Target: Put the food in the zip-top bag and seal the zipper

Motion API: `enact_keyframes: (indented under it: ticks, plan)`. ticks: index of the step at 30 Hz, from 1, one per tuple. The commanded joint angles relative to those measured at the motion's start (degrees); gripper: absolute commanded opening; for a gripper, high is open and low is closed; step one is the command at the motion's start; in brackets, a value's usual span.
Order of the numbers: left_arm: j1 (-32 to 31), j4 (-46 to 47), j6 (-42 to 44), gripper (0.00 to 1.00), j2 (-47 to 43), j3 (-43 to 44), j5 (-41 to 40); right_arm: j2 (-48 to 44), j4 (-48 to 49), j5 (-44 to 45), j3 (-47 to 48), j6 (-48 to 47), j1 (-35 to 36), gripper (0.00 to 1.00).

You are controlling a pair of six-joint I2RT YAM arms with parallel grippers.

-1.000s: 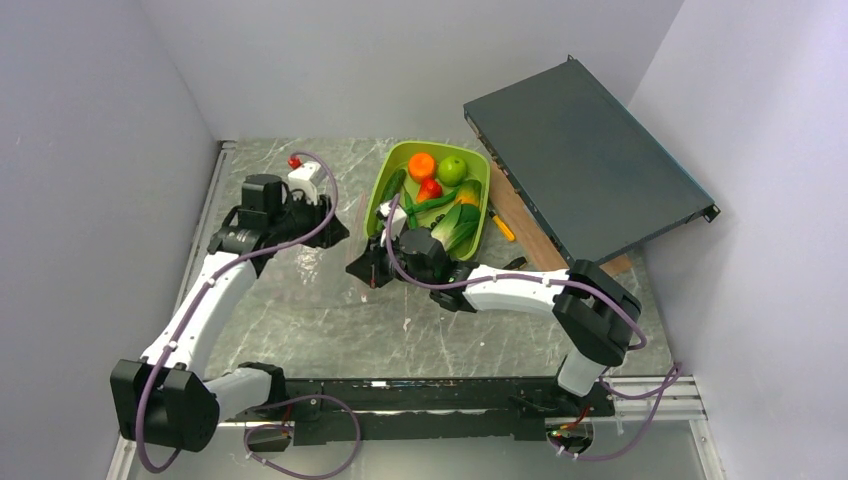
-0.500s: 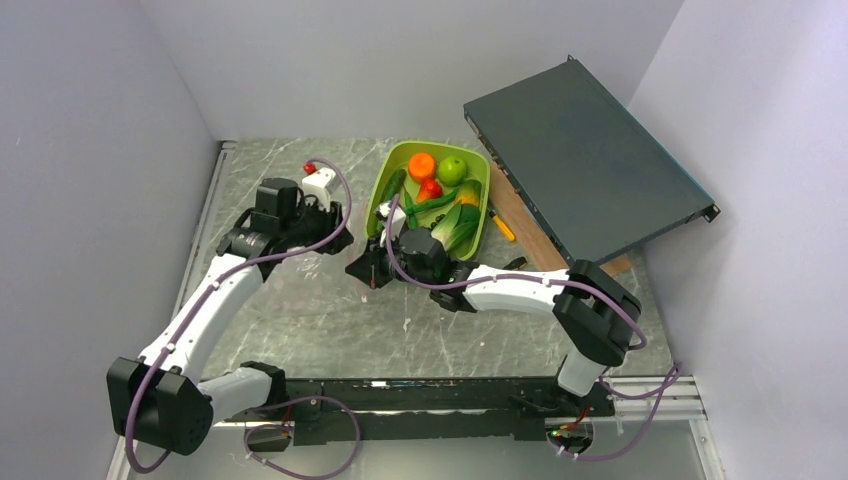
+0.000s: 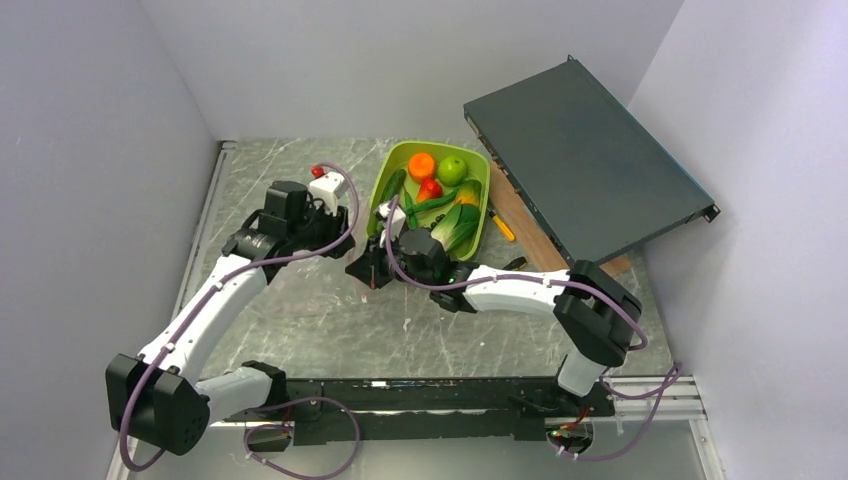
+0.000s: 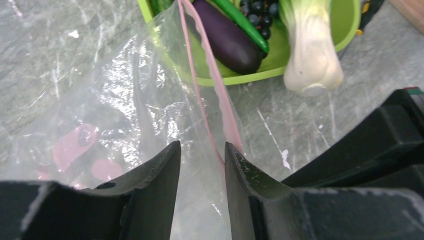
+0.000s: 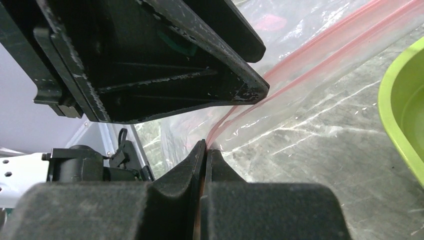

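The clear zip-top bag (image 4: 115, 110) lies crinkled on the marble table, left of the lime-green tray (image 4: 260, 75). Its pink zipper (image 4: 220, 100) rises from the tray's rim towards my left gripper (image 4: 201, 145). That gripper is open, and one thin layer of the mouth runs between its fingers. My right gripper (image 5: 205, 142) is shut on the pink zipper (image 5: 320, 50) at the bag's near corner, and the left gripper's black body hangs just above it. The food sits in the tray: eggplant (image 4: 227, 37), leek (image 4: 310, 55), grapes (image 4: 257, 10), orange (image 3: 421, 165), green apple (image 3: 452, 170) and red pepper (image 3: 430, 188).
A dark grey rack unit (image 3: 585, 170) leans on a wooden board (image 3: 525, 225) at the back right. An orange-handled screwdriver (image 3: 500, 225) lies between the board and the tray (image 3: 385, 170). Grey walls close in the table on three sides.
My left arm has turned its gripper a little, keeping the fingers at the bag's mouth beside the right gripper. The right arm has stayed still, shut on the zipper.
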Motion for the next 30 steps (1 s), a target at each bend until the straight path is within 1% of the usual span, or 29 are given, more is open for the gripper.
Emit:
enact_keyframes:
  ticks: [1,5,9,12,13,14,15,16,17,18,20,21,24,25,30]
  plan:
    - [-2.2,-1.8,1.0,0.43,0.1,1.7,-8.9,-2.0,1.2,3.9,2.0,-1.6,1.2,0.0]
    - [-3.9,-2.6,1.3,0.42,0.1,1.8,-16.2,-1.4,0.4,9.2,2.6,-1.1,2.7,0.0]
    - [-5.5,-2.2,2.0,0.44,0.1,0.8,-17.6,-0.3,1.1,10.3,3.2,-0.2,3.5,0.0]
    - [-7.3,-2.0,2.9,0.4,0.8,0.2,-19.4,0.3,2.0,10.8,3.2,0.3,3.6,0.0]
    - [-7.6,-1.9,3.0,0.36,1.1,0.1,-19.3,0.5,2.0,10.6,3.3,0.4,3.5,0.0]
    - [-7.7,-1.7,4.9,0.3,1.3,-0.1,-18.9,0.5,2.0,10.5,3.5,0.4,3.5,0.0]
    - [-7.7,-1.3,5.5,0.22,1.5,-0.2,-18.6,0.6,2.2,10.2,3.4,0.5,3.6,0.0]
    - [-7.7,-1.1,5.8,0.09,1.6,-0.3,-18.7,0.5,2.2,9.7,3.3,0.7,3.5,0.0]
    - [-7.8,-0.7,5.9,0.03,1.3,-0.6,-19.2,0.5,2.2,9.4,3.2,0.7,3.5,0.0]
    - [-7.7,-0.2,6.2,0.0,0.9,-1.0,-19.4,0.4,2.4,9.2,2.9,0.7,3.5,0.0]
    - [-7.8,0.9,6.8,0.0,-0.7,-2.0,-19.2,0.4,2.1,8.1,2.9,1.7,3.3,0.0]
    - [-7.8,1.5,6.8,0.0,-1.7,-2.4,-19.5,0.4,1.2,7.5,3.0,2.3,3.1,0.04]
    - [-7.7,3.0,6.9,0.0,-4.1,-3.5,-19.6,-0.4,-1.1,7.3,2.8,4.6,2.1,0.22]
    - [-7.7,3.4,6.8,0.0,-4.6,-3.7,-20.0,-0.9,-1.8,7.3,2.5,5.7,1.7,0.26]
    - [-7.8,3.1,6.3,0.0,-5.6,-3.4,-21.5,-2.8,-6.7,7.2,3.2,8.9,-1.7,0.43]
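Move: About 2 cm below the open left fingers and 1 cm to their left lies the zip-top bag's near lip, its strip running between the tips. The food tray's middle is some 17 cm right, 10 cm ahead and 13 cm lower than that hand, with the eggplant about 11 cm right and 5 cm ahead. The right fingers keep the rim pinched; the spot the left hand goes for is roughly 4 cm ahead and 2 cm left of them. Sinking about 2 cm and edging 1 cm left onto the rim, the left hand rolls some 15 degrees, its left side rising, and shuts on the bag-body-side lip; it then eases another 1 cm left and up, keeping its pinch. The right hand first holds its pinch nearly in place, then opens to release the rim and starts slightly forward and down. ##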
